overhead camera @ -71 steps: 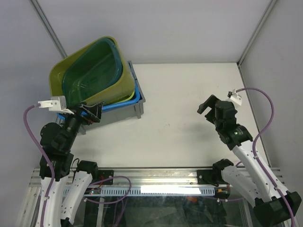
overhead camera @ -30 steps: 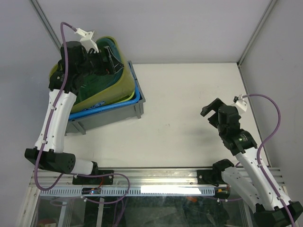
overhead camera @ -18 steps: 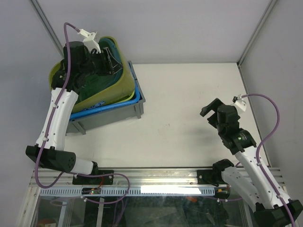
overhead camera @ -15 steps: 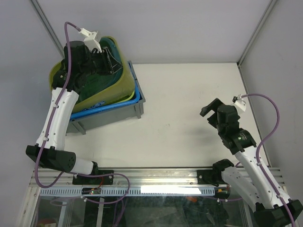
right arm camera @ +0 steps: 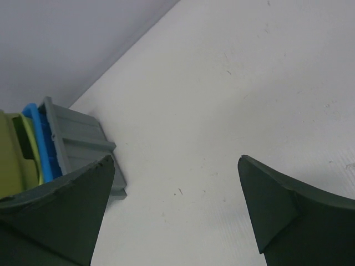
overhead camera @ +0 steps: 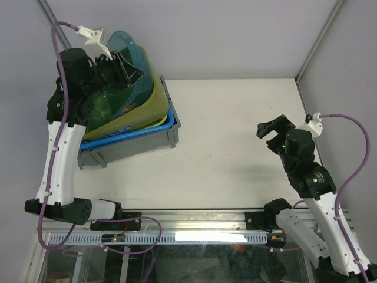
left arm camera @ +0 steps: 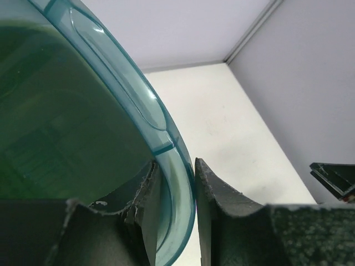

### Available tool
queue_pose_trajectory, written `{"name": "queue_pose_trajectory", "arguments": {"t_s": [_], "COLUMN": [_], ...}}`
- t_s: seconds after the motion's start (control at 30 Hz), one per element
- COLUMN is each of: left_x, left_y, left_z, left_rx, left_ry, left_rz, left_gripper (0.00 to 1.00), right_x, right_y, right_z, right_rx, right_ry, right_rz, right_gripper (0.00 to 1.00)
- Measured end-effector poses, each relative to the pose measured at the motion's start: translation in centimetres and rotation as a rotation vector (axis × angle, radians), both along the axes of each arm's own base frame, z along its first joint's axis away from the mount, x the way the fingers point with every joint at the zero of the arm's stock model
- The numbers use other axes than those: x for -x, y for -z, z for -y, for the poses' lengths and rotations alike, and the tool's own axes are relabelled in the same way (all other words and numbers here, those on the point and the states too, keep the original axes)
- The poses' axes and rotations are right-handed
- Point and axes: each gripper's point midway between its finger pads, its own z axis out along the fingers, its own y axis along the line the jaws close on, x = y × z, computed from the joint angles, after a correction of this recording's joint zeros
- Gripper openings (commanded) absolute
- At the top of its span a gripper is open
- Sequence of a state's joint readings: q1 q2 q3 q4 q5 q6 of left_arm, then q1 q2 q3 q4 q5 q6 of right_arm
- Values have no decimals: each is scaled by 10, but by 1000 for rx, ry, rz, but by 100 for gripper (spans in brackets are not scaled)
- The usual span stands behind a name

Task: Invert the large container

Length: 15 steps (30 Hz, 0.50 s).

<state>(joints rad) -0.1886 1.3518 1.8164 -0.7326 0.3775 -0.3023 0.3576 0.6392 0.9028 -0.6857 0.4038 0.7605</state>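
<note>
The large dark-grey crate (overhead camera: 147, 143) stands upright at the table's far left, with a bright blue tub (overhead camera: 138, 130), a lime-green tub (overhead camera: 156, 101) and a translucent teal tub (overhead camera: 126, 43) nested in it. My left gripper (overhead camera: 126, 69) is shut on the teal tub's rim (left arm camera: 138, 94), one finger inside and one outside (left arm camera: 175, 166), and holds that edge raised above the stack. My right gripper (overhead camera: 272, 130) is open and empty above the table at the right, far from the crate. The crate's corner shows in the right wrist view (right arm camera: 77, 145), beyond the open right gripper (right arm camera: 175, 159).
White walls with metal frame posts (overhead camera: 62, 35) close in the table behind and on both sides. The blue tub's rim (right arm camera: 40, 138) and the lime-green tub (right arm camera: 12, 160) show at the left of the right wrist view. The white tabletop (overhead camera: 235, 118) lies between the crate and the right arm.
My left arm went from the crate's near side up to the teal tub, gripped its rim and lifted it up and left. My right arm drew back to the right.
</note>
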Motion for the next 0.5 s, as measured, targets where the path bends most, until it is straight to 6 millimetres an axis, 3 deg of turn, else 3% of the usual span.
{"name": "queue_pose_trajectory", "arguments": {"t_s": [0.27, 0.5], "left_x": [51, 61], "left_y": [-76, -96], "left_z": [7, 12], "left_rx": [104, 148], "left_ry": [90, 130], "left_rz": [215, 274], "left_gripper": [0, 0], "right_x": [15, 19], "right_y": [-42, -58], "right_z": [-12, -37], "right_rx": [-36, -42], "right_ry": [-126, -281], "right_rz": [202, 280], "right_gripper": [98, 99]}}
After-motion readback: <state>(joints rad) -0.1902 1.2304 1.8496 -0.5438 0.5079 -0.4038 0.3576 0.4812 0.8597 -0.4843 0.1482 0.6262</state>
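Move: The large teal container is already pinched by its rim in the left gripper, its middle about 10 cm to the left of the hand, level with it fore and aft, and some 8 cm lower. The yellow container stands beneath it, also about 10 cm left and some 18 cm down; the grey box lies about 13 cm left, 5 cm back and 33 cm down. From the right hand, the teal container is roughly 45 cm left, 13 cm ahead and 8 cm higher. Keep the left fingers shut on the teal rim and draw it up out of the yellow container, about 10 cm up and 5 cm back, tilting the fingertips upward some 15 degrees, quickly at first and then easing off. Meanwhile raise the empty, wide-open right gripper, swing it left towards the teal container, tip it up and turn it counter-clockwise. ##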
